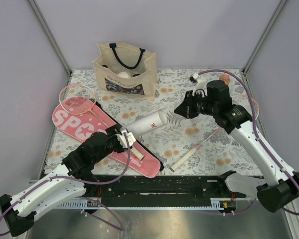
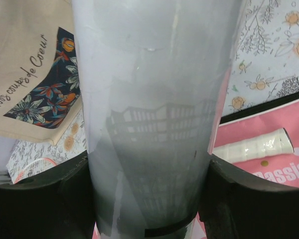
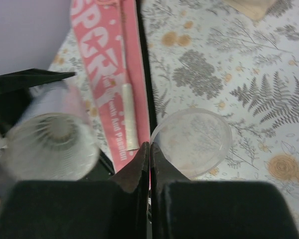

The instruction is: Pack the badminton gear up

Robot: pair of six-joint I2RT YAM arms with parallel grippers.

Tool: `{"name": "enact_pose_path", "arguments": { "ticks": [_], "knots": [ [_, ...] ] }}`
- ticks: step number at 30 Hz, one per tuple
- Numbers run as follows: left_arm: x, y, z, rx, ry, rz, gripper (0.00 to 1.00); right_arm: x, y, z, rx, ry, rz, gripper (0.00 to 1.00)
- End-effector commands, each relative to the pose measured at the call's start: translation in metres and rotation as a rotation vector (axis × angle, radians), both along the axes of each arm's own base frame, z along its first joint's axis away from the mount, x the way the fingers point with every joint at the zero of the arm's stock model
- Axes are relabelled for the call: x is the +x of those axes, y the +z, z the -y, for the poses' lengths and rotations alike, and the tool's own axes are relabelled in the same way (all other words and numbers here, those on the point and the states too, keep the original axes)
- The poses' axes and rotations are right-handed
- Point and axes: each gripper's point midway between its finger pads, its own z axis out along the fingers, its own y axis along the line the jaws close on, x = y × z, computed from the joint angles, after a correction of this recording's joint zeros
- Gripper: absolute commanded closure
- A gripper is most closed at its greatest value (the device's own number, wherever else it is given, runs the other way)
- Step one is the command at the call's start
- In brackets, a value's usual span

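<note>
My left gripper (image 1: 123, 140) (image 2: 149, 199) is shut on the long white tube (image 1: 148, 123) (image 2: 154, 89), holding it tilted above the pink SPORT case (image 1: 87, 127) (image 3: 102, 55). A shuttlecock (image 3: 52, 142) shows inside the tube's open end. My right gripper (image 1: 180, 110) (image 3: 150, 147) hovers just right of that open end, shut on the rim of a clear round lid (image 3: 194, 142). One pink-rimmed racket (image 1: 77, 98) lies over the case, its white handle (image 1: 135, 155) (image 2: 254, 146) on the case's narrow end. The other racket (image 1: 189, 155) lies on the right, partly under my right arm.
A beige tote (image 1: 124, 69) (image 2: 25, 79) stands at the back left of the flowered tablecloth (image 1: 189, 134). A black rail (image 1: 154, 186) runs along the near edge between the arm bases. Grey walls close in the left, back and right.
</note>
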Motion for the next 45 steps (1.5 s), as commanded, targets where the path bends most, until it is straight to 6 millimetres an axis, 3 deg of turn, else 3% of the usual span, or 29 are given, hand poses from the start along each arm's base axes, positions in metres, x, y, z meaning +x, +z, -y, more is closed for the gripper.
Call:
{"name": "enact_pose_path", "arguments": {
  "ticks": [1, 5, 13, 32, 45],
  "knots": [
    [0.005, 0.035, 0.012, -0.04, -0.038, 0.063, 0.47, -0.039, 0.049, -0.006, 0.114, 0.161, 0.119, 1.0],
    [0.007, 0.038, 0.014, -0.037, -0.036, 0.061, 0.47, -0.062, 0.069, -0.008, 0.174, 0.239, 0.144, 1.0],
    [0.003, 0.043, 0.025, -0.03, -0.11, 0.066, 0.47, -0.096, 0.084, -0.02, 0.293, 0.409, 0.113, 1.0],
    [-0.006, 0.048, 0.036, -0.059, -0.188, 0.074, 0.47, -0.103, 0.072, -0.03, 0.376, 0.467, 0.029, 1.0],
    [-0.008, 0.043, 0.038, -0.057, -0.203, 0.067, 0.47, -0.116, 0.079, -0.035, 0.471, 0.539, 0.005, 1.0]
  ]
}}
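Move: About 6 cm back, 7 cm to the left and a touch above the right hand lies the open mouth of the shuttlecock tube; the clear lid is pinched by its edge in that hand's shut fingers. From the left hand, which holds the tube, that lid is some 21 cm right, 6 cm ahead and 8 cm up. From the right hand, the left racket's handle lies roughly 12 cm back, 22 cm left and 25 cm below; the right racket's handle lies 17 cm back, 6 cm right and equally low. Bringing the clear lid round to the tube mouth, the right hand draws back about 10 cm while rising 6 and edging left, fast at first, then creeping. Its wrist turns some 35 degrees, counter-clockwise and rolling, until the still-shut fingers point nearly level to the left. The left hand keeps its grip, dips slightly, then shifts the tube a couple of centimetres right and swings it clockwise to face the lid. ##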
